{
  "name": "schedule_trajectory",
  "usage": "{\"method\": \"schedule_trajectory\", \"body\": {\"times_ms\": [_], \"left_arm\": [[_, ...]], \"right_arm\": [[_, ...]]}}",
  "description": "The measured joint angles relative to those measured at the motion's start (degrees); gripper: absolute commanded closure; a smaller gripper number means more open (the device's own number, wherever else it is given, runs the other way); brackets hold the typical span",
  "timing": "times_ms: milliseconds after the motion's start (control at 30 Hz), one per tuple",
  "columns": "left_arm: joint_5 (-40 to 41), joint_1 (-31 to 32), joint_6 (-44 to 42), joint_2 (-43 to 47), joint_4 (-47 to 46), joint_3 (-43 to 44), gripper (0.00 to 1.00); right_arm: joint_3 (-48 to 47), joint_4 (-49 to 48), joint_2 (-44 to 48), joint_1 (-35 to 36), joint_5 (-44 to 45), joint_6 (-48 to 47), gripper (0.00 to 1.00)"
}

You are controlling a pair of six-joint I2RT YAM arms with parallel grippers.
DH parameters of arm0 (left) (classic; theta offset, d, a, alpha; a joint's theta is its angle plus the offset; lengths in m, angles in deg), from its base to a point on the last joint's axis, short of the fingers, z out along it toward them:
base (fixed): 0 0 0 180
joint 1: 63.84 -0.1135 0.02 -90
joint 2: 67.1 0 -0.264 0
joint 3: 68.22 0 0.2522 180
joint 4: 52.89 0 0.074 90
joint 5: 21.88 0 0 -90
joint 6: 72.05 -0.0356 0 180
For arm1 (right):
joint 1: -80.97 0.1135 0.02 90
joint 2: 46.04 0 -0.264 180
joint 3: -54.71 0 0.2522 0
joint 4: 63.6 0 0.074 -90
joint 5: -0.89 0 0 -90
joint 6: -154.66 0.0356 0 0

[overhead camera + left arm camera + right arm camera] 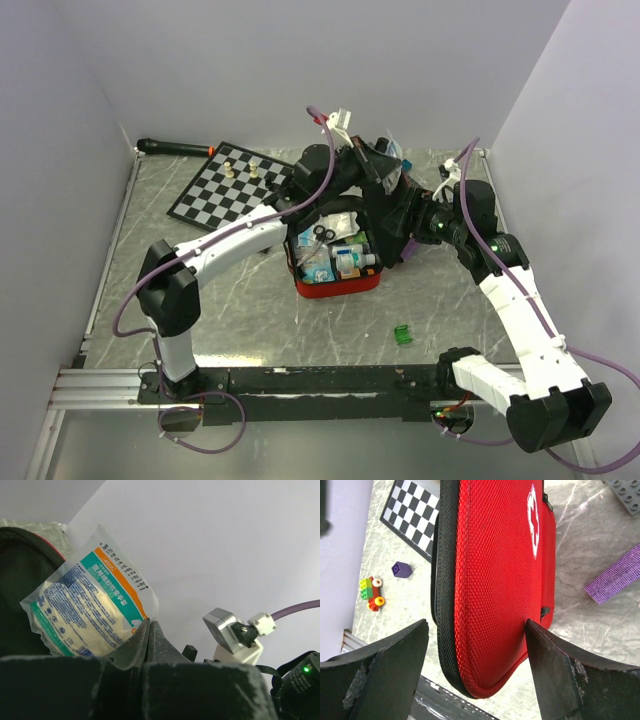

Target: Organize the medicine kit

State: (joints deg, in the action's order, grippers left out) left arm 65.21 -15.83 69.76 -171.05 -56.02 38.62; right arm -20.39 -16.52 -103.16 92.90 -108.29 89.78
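The medicine kit [335, 282] lies open on the table, its red tray filled with scissors, small bottles and packets. Its lid [495, 580], red with a white cross, stands upright. My right gripper [476, 625] is open and straddles the lid's edge. The right fingertip [535, 635] touches the red outside, and the left one stays clear of the black lining. Behind the lid my left gripper [149, 624] is raised and shut. The corner of a teal, orange and white glove packet [85, 605] ends at its tips. From above, both grippers [385, 165] [405, 225] crowd the lid.
A chessboard [230, 185] with a few pieces lies at the back left, with a black handle [175, 148] behind it. A small green piece [403, 335] sits in front of the kit. A toy brick train [372, 592], a purple block [401, 569] and a purple strap [615, 580] lie nearby.
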Motion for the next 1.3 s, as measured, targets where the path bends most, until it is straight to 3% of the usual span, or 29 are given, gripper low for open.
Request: {"method": "schedule_trajectory", "body": {"times_ms": [367,433,500,600,700,867,1000,1133,1300], "left_arm": [[1.86,0.9,2.99,-1.33,-2.16,-3.63,0.99],[1.92,0.92,3.26,-1.33,-2.25,-4.31,0.86],[1.99,0.92,3.26,-1.33,-2.29,-4.9,0.63],[2.23,0.96,2.58,-1.33,-1.97,-4.98,0.37],[2.29,0.96,1.44,-0.96,-0.48,-4.33,0.19],[4.66,0.92,-1.55,3.41,5.51,-4.13,0.16],[9.35,0.11,-4.2,13.49,10.75,-7.67,0.16],[15.08,-4.17,-4.66,29.29,17.29,-18.43,0.18],[21.66,-11.76,-1.9,50.45,24.96,-39.04,0.18]], "right_arm": [[0.0,-0.26,0.02,-0.35,-0.59,0.55,0.16],[0.0,-0.26,0.02,-0.35,-0.59,0.55,0.16],[0.0,-0.26,0.02,-0.35,-0.59,0.55,0.16],[0.0,-0.26,0.02,-0.35,-0.63,0.55,0.16],[0.0,-0.28,0.02,-0.35,-0.61,0.52,0.16],[0.0,-0.31,0.02,-0.35,-0.59,0.55,0.16],[0.0,-0.31,0.02,-0.35,-0.52,0.52,0.16],[0.0,-0.28,0.0,-0.35,0.11,0.5,0.17],[-0.9,-0.31,-0.96,0.98,1.86,0.5,0.18]]}}
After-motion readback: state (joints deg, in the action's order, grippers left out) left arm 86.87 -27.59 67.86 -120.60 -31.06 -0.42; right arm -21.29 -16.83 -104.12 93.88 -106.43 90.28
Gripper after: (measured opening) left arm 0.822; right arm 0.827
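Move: The left hand already holds the glove packet; the lid's inner pocket lies about 12 cm below it, 3 cm back and 2 cm right. The open case's middle is some 33 cm below, 2 cm back and 5 cm left; the chessboard lies 12 cm ahead, 29 cm left and 37 cm below. From the right hand, its open fingers already around the upright lid, the pocket is 5 cm left, 3 cm ahead, about level. Left hand lowers the glove packet about 5 cm into the lid pocket, opens, then swings some 27 cm left. ##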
